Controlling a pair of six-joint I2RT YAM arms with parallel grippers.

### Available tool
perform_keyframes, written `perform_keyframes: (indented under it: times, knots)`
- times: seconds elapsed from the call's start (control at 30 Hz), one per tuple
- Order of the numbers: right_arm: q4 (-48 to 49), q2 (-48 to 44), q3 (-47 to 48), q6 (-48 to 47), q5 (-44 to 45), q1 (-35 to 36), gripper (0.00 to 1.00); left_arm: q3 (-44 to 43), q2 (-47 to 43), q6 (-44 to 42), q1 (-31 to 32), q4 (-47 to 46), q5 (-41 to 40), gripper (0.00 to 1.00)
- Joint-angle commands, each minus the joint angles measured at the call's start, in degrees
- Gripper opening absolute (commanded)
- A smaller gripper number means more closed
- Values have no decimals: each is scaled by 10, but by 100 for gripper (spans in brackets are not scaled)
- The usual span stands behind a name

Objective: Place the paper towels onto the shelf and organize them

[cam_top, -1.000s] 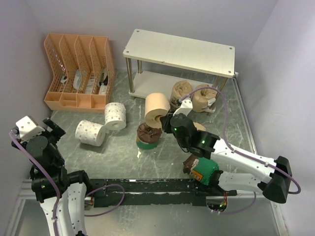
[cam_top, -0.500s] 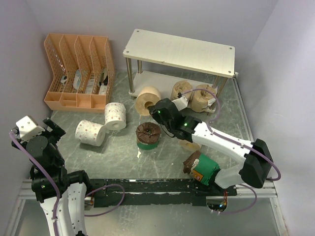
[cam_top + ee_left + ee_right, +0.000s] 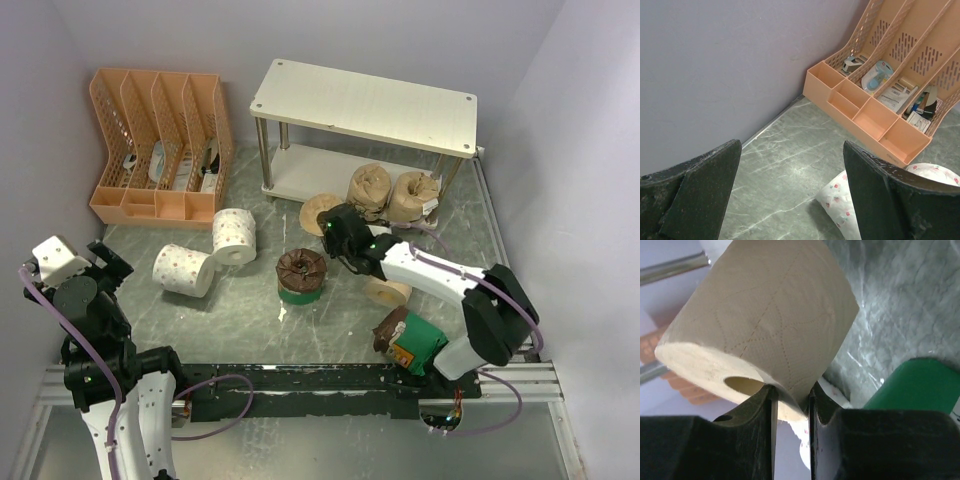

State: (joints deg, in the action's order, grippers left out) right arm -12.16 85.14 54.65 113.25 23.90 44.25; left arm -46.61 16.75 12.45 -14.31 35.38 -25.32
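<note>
My right gripper (image 3: 334, 226) (image 3: 790, 399) is shut on the wall of a beige paper towel roll (image 3: 319, 211) (image 3: 765, 320), one finger in the core and one outside. It holds the roll at the front left of the shelf (image 3: 365, 103), by the lower board (image 3: 300, 168). Two tan rolls (image 3: 370, 185) (image 3: 412, 192) sit on that lower board. Another beige roll (image 3: 386, 291) lies under the right arm. Green-banded rolls rest at mid table (image 3: 302, 275) and near the right base (image 3: 412, 343). Two white rolls (image 3: 183, 268) (image 3: 235, 235) lie to the left. My left gripper (image 3: 790, 190) hangs open over the table's left side.
An orange slotted file organizer (image 3: 160, 145) (image 3: 880, 95) with small items stands at the back left against the wall. Grey walls close in on the left, back and right. A black rail (image 3: 300, 380) runs along the near edge between the arm bases.
The right arm has stretched toward the back, carrying the beige roll from above the mid-table green roll to the shelf's lower front. The left arm has not moved.
</note>
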Motion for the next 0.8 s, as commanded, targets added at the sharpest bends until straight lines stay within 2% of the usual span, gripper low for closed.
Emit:
perform_keyframes:
  times: [0.0, 0.4, 0.5, 0.53, 0.57, 0.6, 0.63, 0.67, 0.77]
  knots:
    - [-20, 28, 68, 50, 23, -15, 0, 5, 0, 3, 1, -16, -3, 95]
    - [-27, 102, 163, 19, 44, -51, 0, 6, 3, 2, 3, -19, -5, 95]
    - [-18, 117, 175, 9, 31, -66, 8, 6, 3, 1, 4, -19, -5, 95]
    - [-12, 121, 176, 0, 26, -70, 14, 6, 4, 1, 4, -19, -6, 94]
    - [-13, 123, 179, -2, 21, -75, 34, 6, 4, 1, 4, -18, -6, 95]
    - [-6, 123, 180, -14, 22, -76, 75, 6, 4, 1, 5, -19, -6, 94]
    - [5, 122, 179, -28, 28, -76, 96, 6, 5, 1, 5, -19, -6, 95]
    - [18, 118, 175, -42, 34, -77, 100, 7, 5, 1, 5, -20, -5, 95]
    - [55, 100, 163, -88, 56, -76, 100, 8, 4, 1, 4, -21, -3, 94]
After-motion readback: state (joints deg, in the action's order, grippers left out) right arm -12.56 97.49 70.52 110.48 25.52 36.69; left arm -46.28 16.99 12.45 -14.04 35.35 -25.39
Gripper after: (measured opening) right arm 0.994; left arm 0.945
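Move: The right hand still pinches the bare tan roll by its rim. The free spot for it on the lower shelf board is about 12 cm ahead, 2 cm left and 3 cm below. The left bagged roll is 9 cm ahead and 11 right, the right bagged roll 8 ahead and 22 right, and the green roll 13 back and 7 left. From the idle left hand, the spot lies some 28 cm ahead, 60 right and 18 below. The right hand carries the pinched tan roll about 9 cm forward over the front edge of the lower board, into the gap left of the two bagged rolls, dipping a centimetre first and then lifting some 4 cm as it goes in. Near the end it eases down a centimetre or so with only a slight clockwise turn, and the fingers spring wide open to let go of the rim while the hand still creeps forward. ##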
